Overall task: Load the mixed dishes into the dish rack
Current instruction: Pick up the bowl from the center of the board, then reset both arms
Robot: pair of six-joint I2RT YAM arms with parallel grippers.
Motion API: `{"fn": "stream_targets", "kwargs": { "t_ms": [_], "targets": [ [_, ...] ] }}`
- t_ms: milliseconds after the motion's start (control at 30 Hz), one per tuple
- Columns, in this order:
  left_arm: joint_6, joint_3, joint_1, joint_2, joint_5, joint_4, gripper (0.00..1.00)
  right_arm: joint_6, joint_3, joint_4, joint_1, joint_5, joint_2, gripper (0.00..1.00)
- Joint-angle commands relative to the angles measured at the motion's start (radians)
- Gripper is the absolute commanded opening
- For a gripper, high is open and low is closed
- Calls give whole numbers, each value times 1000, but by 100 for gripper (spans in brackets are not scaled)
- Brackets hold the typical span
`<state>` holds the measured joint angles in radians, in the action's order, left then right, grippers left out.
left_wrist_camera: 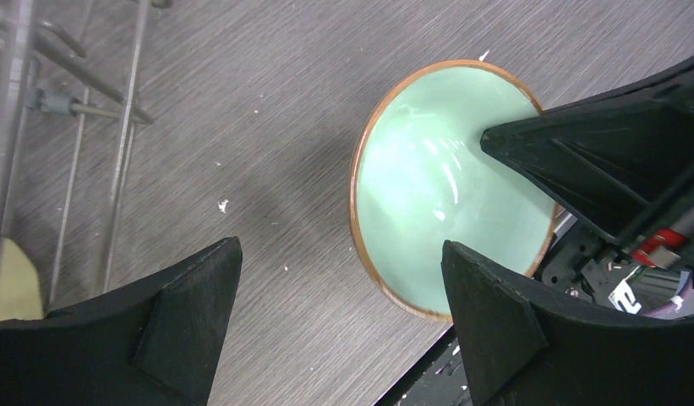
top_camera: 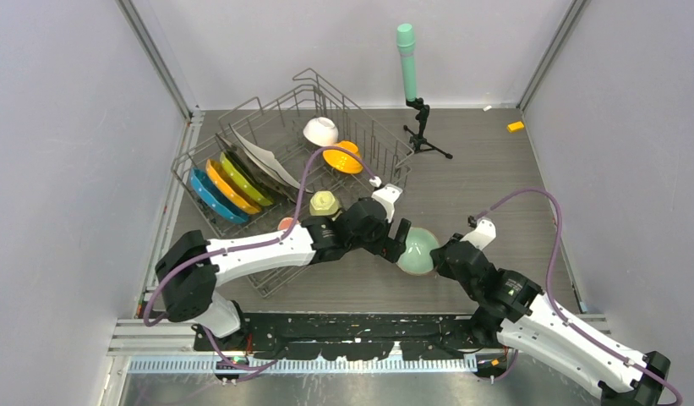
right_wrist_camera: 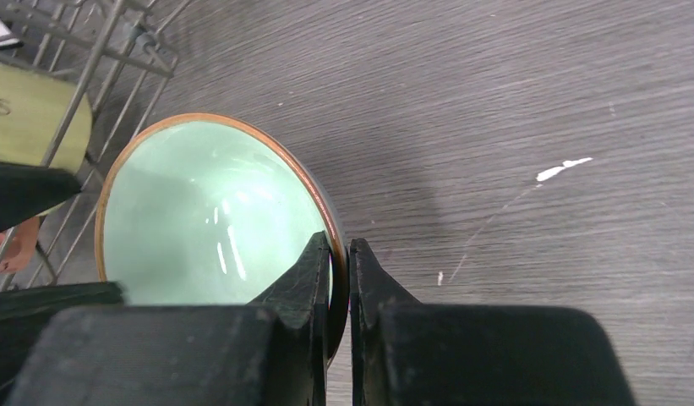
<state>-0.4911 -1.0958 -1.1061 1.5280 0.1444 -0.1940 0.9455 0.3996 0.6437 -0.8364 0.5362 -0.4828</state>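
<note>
A pale green bowl [top_camera: 418, 251] with a brown rim is held above the table just right of the dish rack [top_camera: 242, 114]. My right gripper [top_camera: 440, 254] is shut on the bowl's [right_wrist_camera: 208, 211] near rim, one finger inside and one outside [right_wrist_camera: 341, 245]. On the bowl's [left_wrist_camera: 445, 203] left, my left gripper [top_camera: 398, 241] stands open with the bowl's rim between its fingers [left_wrist_camera: 339, 245]. The rack holds blue [top_camera: 210, 196], orange [top_camera: 229, 188] and yellow-green [top_camera: 244, 179] plates, a white square plate [top_camera: 267, 161], a white bowl [top_camera: 321, 130], an orange bowl [top_camera: 342, 157] and a pale-yellow mug [top_camera: 324, 203].
A green-topped cylinder on a black tripod [top_camera: 407, 63] stands behind the rack's right corner. A small orange object [top_camera: 516, 127] lies at the far right. Rack wires [left_wrist_camera: 73, 110] are close to the left gripper. Grey walls close in the table on three sides.
</note>
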Motion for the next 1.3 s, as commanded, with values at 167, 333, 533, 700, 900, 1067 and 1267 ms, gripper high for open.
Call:
{"fn": "stream_targets", "kwargs": {
  "t_ms": [167, 333, 533, 700, 900, 1067, 1267],
  "targets": [
    [-53, -48, -5, 63, 36, 29, 77, -75, 32, -225, 2, -112, 16, 0],
    [-47, -54, -4, 76, 34, 22, 55, -74, 30, -240, 2, -125, -6, 0],
    [-51, -51, -3, 72, 28, 30, 23, -77, 23, -250, 2, -101, 12, 0],
    [-37, -47, -4, 56, 19, 37, 0, -74, 22, -264, 2, -124, 23, 3],
    [21, -23, -2, -45, -16, 81, 0, -62, 31, -295, 2, -187, 28, 39],
    [41, -5, 42, -140, -93, 84, 0, -63, 46, -343, 2, -275, 42, 61],
    [-22, 87, 183, -293, -340, 173, 0, -64, 91, -376, 2, -404, 65, 70]
  ]
}}
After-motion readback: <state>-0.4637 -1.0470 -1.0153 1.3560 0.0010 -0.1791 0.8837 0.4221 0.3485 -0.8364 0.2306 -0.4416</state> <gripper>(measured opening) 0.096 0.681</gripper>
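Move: The light green bowl, still pinched at its right-hand rim by my right hand, has its middle about 2 cm ahead of that hand, 5 cm to its left and 2 cm below. From my open left hand the bowl's middle lies some 2 cm back, 6 cm right and 6 cm below. In the rack, the yellow mug is roughly 8 cm ahead and 17 cm left of my left hand, 8 cm lower; the orange bowl about 19 cm ahead, 12 cm left. I bring the bowl across with my right hand, about 3 cm left and slightly up, while my left hand sinks about 3 cm to meet it and closes on the bowl's left rim. Once that pinch is made, I open my right fingers to give up the rim; my left hand lifts the bowl some 7 cm and draws it left, and my right hand follows up and left, rolling its left side up. ##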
